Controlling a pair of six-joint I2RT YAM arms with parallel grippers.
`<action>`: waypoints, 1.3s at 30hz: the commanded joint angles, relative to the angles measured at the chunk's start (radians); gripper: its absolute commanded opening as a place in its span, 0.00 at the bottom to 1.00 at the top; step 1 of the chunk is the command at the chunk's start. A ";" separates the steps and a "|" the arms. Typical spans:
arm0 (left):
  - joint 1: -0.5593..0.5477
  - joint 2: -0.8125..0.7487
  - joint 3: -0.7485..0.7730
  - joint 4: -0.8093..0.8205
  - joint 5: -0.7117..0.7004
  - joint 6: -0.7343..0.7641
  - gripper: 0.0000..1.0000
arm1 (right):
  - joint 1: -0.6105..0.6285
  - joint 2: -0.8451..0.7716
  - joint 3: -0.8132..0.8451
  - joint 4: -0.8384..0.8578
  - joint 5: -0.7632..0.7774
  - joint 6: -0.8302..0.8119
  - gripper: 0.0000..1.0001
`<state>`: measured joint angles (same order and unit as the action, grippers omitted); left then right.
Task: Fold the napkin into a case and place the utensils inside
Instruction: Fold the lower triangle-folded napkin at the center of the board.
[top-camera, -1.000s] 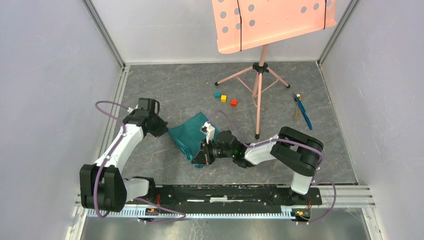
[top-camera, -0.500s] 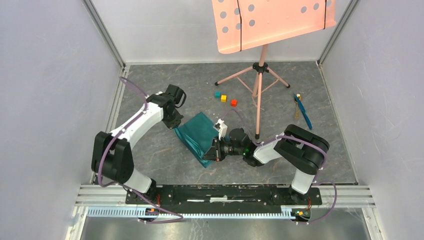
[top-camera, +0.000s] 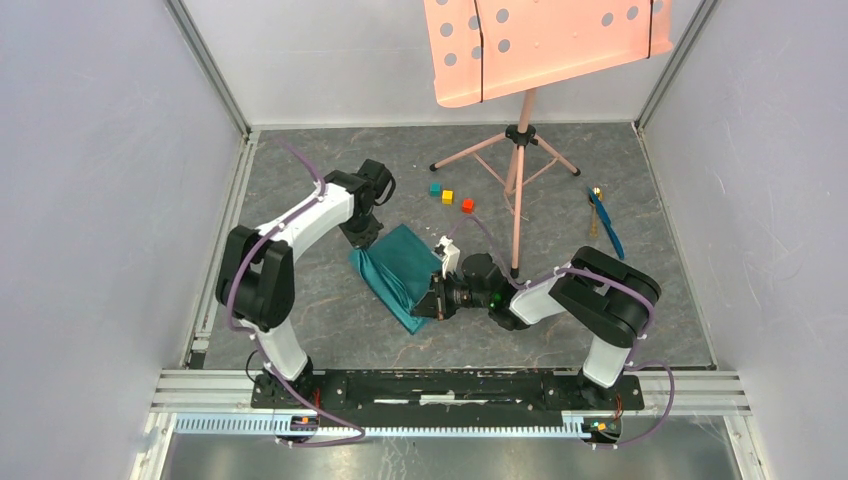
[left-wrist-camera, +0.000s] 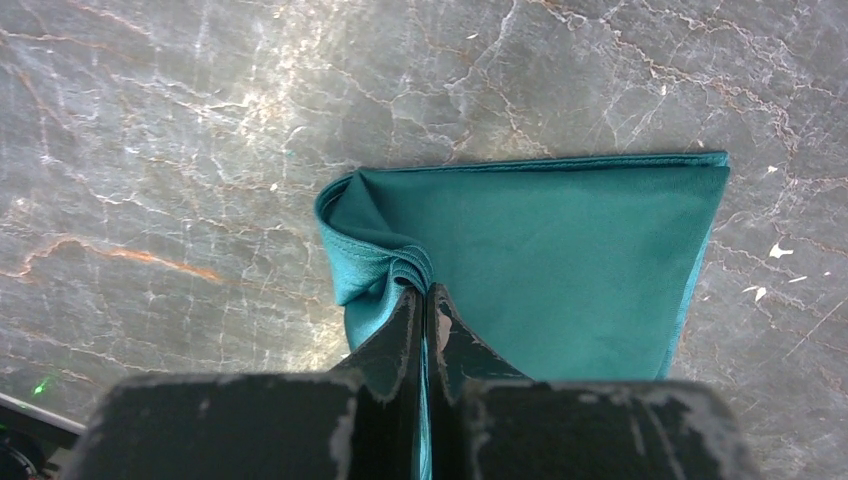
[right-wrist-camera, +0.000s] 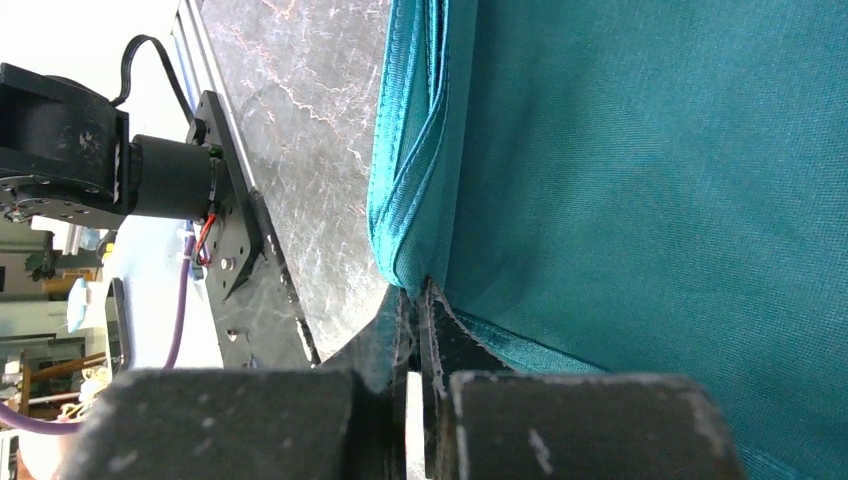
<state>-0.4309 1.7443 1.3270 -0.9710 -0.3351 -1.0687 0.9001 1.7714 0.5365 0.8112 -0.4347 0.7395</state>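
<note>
The teal-green napkin (top-camera: 400, 268) lies folded over on itself as a slanted oblong on the grey mat. At its far left corner my left gripper (top-camera: 364, 240) is shut on the cloth; the left wrist view has the bunched corner of the napkin (left-wrist-camera: 560, 260) pinched at the left gripper's (left-wrist-camera: 422, 292) tips. My right gripper (top-camera: 428, 302) is shut on the napkin's near right edge, and in the right wrist view the hemmed napkin (right-wrist-camera: 650, 180) runs into the right gripper's (right-wrist-camera: 415, 290) closed tips. The utensils (top-camera: 604, 224), one blue and one golden-brown, lie together at the far right.
Three small cubes, teal (top-camera: 435, 187), yellow (top-camera: 447, 196) and red (top-camera: 467, 205), sit beyond the napkin. A pink music stand (top-camera: 545, 45) on a tripod (top-camera: 516, 180) rises at the back, with one leg ending close to the right arm. Walls enclose the mat on three sides.
My left arm has shifted slightly right and farther back, carrying its napkin corner. The cloth has kept about the same shape and size. The right gripper shifted slightly right.
</note>
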 joint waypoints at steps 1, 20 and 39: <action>0.004 0.067 0.077 0.018 -0.030 0.021 0.02 | 0.001 -0.021 0.002 -0.055 -0.004 -0.044 0.00; -0.017 0.202 0.131 0.031 -0.023 0.116 0.02 | -0.003 -0.003 0.006 -0.074 0.006 -0.049 0.05; -0.069 0.216 0.120 0.031 -0.045 0.142 0.02 | -0.003 -0.128 0.060 -0.283 0.123 -0.296 0.59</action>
<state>-0.4801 1.9556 1.4204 -0.9585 -0.3405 -0.9726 0.8963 1.6901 0.5480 0.6159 -0.3813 0.5575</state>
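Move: Each gripper still pinches one end of the napkin's folded-over flap. From the left gripper, the napkin's middle is about 7 cm to the right, 7 cm back and 6 cm below. The teal cube stands some 12 cm ahead and 14 cm right of that gripper, and the yellow cube about 10 cm ahead and 17 cm right. From the right gripper, the napkin's middle is roughly 7 cm ahead, 4 cm left and 3 cm below. Keep the left gripper shut on its end of the flap and lower it about 4.5 cm towards the board, easing some 2 cm to the right over the napkin. With the right gripper, lower the near end about 2 cm while drawing slightly right, then open the fingers to a bit over half, let go of the cloth and lift off about 1 cm. ##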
